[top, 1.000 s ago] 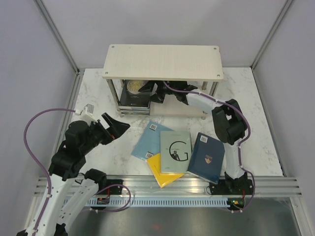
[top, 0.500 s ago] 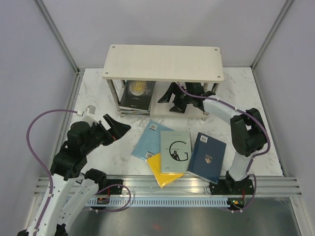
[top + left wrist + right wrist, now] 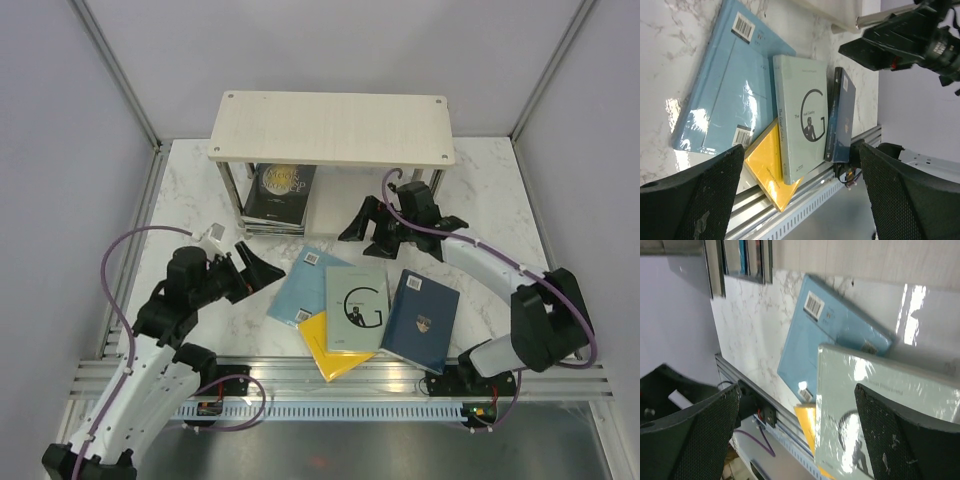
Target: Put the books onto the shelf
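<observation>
The shelf (image 3: 330, 128) stands at the back, with a stack of books (image 3: 278, 195) on the left of its lower tier. On the table in front lie a light blue book (image 3: 305, 283), a white "G" book (image 3: 358, 307), a yellow book (image 3: 330, 347) partly under them, and a navy book (image 3: 422, 320). My left gripper (image 3: 262, 267) is open just left of the light blue book (image 3: 735, 90). My right gripper (image 3: 363, 238) is open and empty, between the shelf and the "G" book (image 3: 880, 415). Nothing sits between either pair of fingers.
Slim metal posts (image 3: 228, 185) hold up the shelf; the lower tier's right part (image 3: 400, 225) is bare. An aluminium rail (image 3: 330, 375) runs along the near edge. Grey walls and frame bars close in the sides and back.
My right gripper has drawn out from under the shelf's top board toward the front, empty. My left gripper has moved right and down toward the light blue book.
</observation>
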`<state>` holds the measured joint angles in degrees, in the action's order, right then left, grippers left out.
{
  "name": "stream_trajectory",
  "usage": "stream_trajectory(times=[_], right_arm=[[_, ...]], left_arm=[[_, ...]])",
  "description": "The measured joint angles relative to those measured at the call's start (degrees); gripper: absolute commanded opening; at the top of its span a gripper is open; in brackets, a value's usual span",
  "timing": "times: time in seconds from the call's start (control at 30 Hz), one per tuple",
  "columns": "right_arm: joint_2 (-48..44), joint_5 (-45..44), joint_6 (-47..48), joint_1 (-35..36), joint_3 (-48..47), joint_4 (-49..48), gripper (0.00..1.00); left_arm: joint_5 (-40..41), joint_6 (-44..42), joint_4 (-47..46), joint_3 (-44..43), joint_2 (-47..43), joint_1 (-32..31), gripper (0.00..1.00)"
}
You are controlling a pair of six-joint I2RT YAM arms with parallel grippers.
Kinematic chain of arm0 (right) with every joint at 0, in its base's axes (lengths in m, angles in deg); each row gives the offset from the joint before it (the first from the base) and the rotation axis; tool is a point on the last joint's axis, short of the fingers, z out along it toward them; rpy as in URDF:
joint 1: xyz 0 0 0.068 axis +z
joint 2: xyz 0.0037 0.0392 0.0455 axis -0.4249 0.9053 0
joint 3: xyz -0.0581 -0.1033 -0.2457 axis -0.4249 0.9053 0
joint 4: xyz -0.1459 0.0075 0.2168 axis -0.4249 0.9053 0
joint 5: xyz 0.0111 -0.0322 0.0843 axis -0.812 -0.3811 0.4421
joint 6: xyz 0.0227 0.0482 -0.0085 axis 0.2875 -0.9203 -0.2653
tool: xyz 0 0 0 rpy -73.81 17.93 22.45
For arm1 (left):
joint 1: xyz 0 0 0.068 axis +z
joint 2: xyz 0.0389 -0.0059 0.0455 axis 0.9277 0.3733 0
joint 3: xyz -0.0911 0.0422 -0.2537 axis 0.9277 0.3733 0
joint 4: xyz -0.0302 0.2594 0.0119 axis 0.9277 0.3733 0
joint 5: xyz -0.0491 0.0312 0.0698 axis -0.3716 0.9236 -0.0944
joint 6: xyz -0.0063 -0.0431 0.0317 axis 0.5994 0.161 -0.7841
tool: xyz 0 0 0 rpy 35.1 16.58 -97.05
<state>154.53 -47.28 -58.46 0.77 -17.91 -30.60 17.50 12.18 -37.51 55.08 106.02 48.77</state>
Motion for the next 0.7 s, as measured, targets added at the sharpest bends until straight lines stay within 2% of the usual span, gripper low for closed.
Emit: stream_trajectory(times=[0.17,0.27,0.3,0.37,0.4,0.57,0.7], right_arm=[[-12.74,-0.33,2.19,0.63,8.2,3.41,0.98],[-21.57,-1.14,3.34,0.7,13.44,6.4,0.98],[-23.47,-1.38,3.52,0.7,14.8,7.04,0.96],[-27.32,-1.51,3.63,0.7,18.32,8.2,0.86],[-28.74,-1.49,3.63,0.7,20.52,9.57,0.86],[-28.04,-2.29,5.6,0.7,22.27,12.76,0.81],[-26.56,-3.8,7.56,0.7,22.27,13.53,0.77]], left_arm=[[-4.7,1.64,-5.55,6.69,3.43,-1.62,0.97],[-5.07,2.71,-10.1,8.11,7.72,-5.79,0.97],[-5.09,3.19,-12.31,8.35,9.51,-7.43,0.97],[-4.7,4.13,-16.96,8.68,13.53,-10.93,0.96],[-4.52,4.83,-20.28,8.7,17.35,-13.25,0.96],[-2.21,6.12,-30.64,8.35,31.15,-18.73,0.95],[-1.95,6.4,-35.85,8.09,40.02,-19.71,0.95]])
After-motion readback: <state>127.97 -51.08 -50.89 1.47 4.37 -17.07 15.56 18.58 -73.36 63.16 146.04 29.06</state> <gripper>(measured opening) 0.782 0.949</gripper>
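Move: The grey-green Gatsby book lies about 19 cm to the left hand's right, 3 cm back and 15 cm below; from the right hand it is roughly 13 cm back, hardly to the right, and 11 cm below. A light-blue book lies some 8 cm right of the left hand and 2 cm ahead. From the right hand, the navy book is about 15 cm right and 14 cm back, the yellow one 4 cm left and 21 cm back. The Gatsby book is closed in on from both sides: the left hand sweeps about 11 cm right while sinking 12 cm, over the light-blue book to Gatsby's left edge, swinging clockwise and tipping down, fingers wide. The right hand draws back 12 cm and 7 cm right to the book's right side, then dips, narrowing its fingers slightly. ##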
